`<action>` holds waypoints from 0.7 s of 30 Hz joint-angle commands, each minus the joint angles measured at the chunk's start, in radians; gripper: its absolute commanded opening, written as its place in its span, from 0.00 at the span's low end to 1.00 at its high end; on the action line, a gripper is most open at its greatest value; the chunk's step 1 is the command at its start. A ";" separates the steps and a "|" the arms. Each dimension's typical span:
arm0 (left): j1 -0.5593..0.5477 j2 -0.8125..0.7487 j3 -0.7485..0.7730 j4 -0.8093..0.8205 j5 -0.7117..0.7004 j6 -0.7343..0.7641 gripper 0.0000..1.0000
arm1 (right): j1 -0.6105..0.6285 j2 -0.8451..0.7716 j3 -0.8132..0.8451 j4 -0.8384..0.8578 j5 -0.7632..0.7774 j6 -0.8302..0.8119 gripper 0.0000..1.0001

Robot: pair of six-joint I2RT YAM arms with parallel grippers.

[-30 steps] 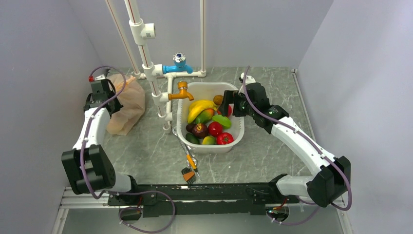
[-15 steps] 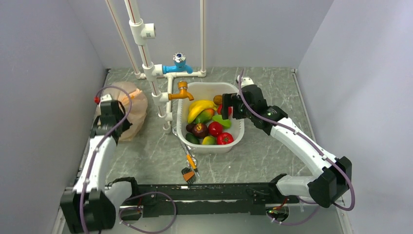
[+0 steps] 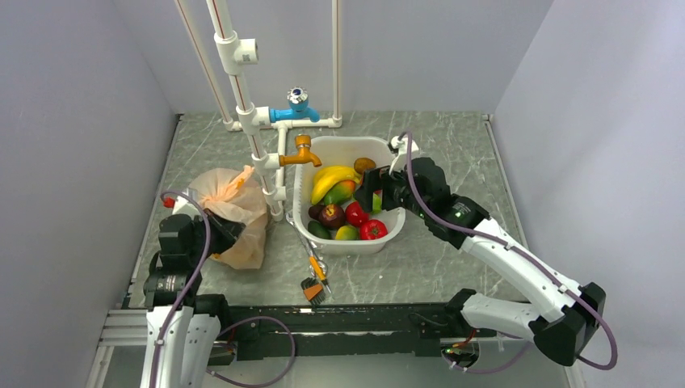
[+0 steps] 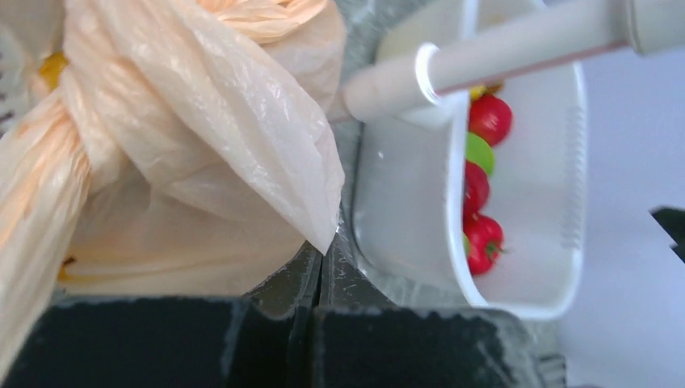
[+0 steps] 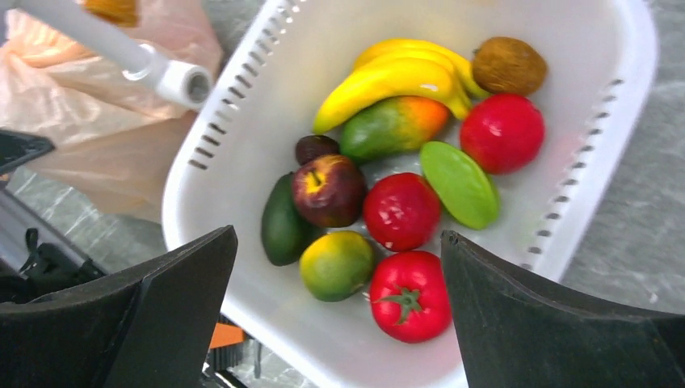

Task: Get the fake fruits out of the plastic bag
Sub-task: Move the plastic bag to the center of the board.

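Note:
The tan plastic bag (image 3: 234, 214) lies bunched on the table left of the white pipe, its top knotted. My left gripper (image 3: 215, 231) is at the bag's near left side. In the left wrist view the gripper (image 4: 321, 271) has its jaws together on a corner of the bag (image 4: 202, 137). The grapes, melon and large red fruit are hidden inside the bag. My right gripper (image 3: 368, 194) hangs open and empty over the white basin (image 3: 347, 244). In the right wrist view the open gripper (image 5: 338, 242) frames the basin's fruit.
The basin (image 5: 598, 162) holds a yellow banana (image 5: 396, 77), red tomatoes (image 5: 410, 295), green mangoes and a dark apple. An upright white pipe (image 3: 257, 153) with an orange tap (image 3: 300, 152) stands between bag and basin. A small brush (image 3: 315, 279) lies near the basin's front.
My left arm has drawn back toward the near edge, dragging the bag from the far left wall to beside the pipe. My right gripper has shifted slightly nearer over the basin.

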 commanded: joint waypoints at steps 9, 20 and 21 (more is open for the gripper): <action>-0.016 -0.067 0.178 -0.104 0.147 0.069 0.52 | 0.345 0.092 0.076 0.122 0.110 0.017 1.00; -0.016 0.103 0.355 -0.177 -0.369 0.313 0.82 | 0.595 0.323 0.179 0.280 0.200 -0.075 0.98; -0.016 0.146 0.370 -0.172 -0.425 0.325 0.85 | 0.602 0.362 0.213 0.274 0.204 -0.095 0.96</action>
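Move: Just ahead of the left hand, still pinched by a corner, the plastic bag has its middle about 5 cm forward, 4 cm left and some 11 cm below. The white pipe's foot is roughly 8 cm ahead and 7 cm right of that hand; the fruit basket is some 13 cm ahead and 24 cm right. From the right hand the bag lies about 29 cm left and 1 cm back, the orange-handled screwdriver some 9 cm left and 14 cm back. Letting go of the bag's corner, the left gripper opens wide and rises about 8 cm while backing off a little; it first drifts right, then swings left, its left side tilting up. Meanwhile the still-open right hand sweeps nearly level from over the basket towards the bag, some 17 cm left and 12 cm back, turning about 25 degrees counter-clockwise. ##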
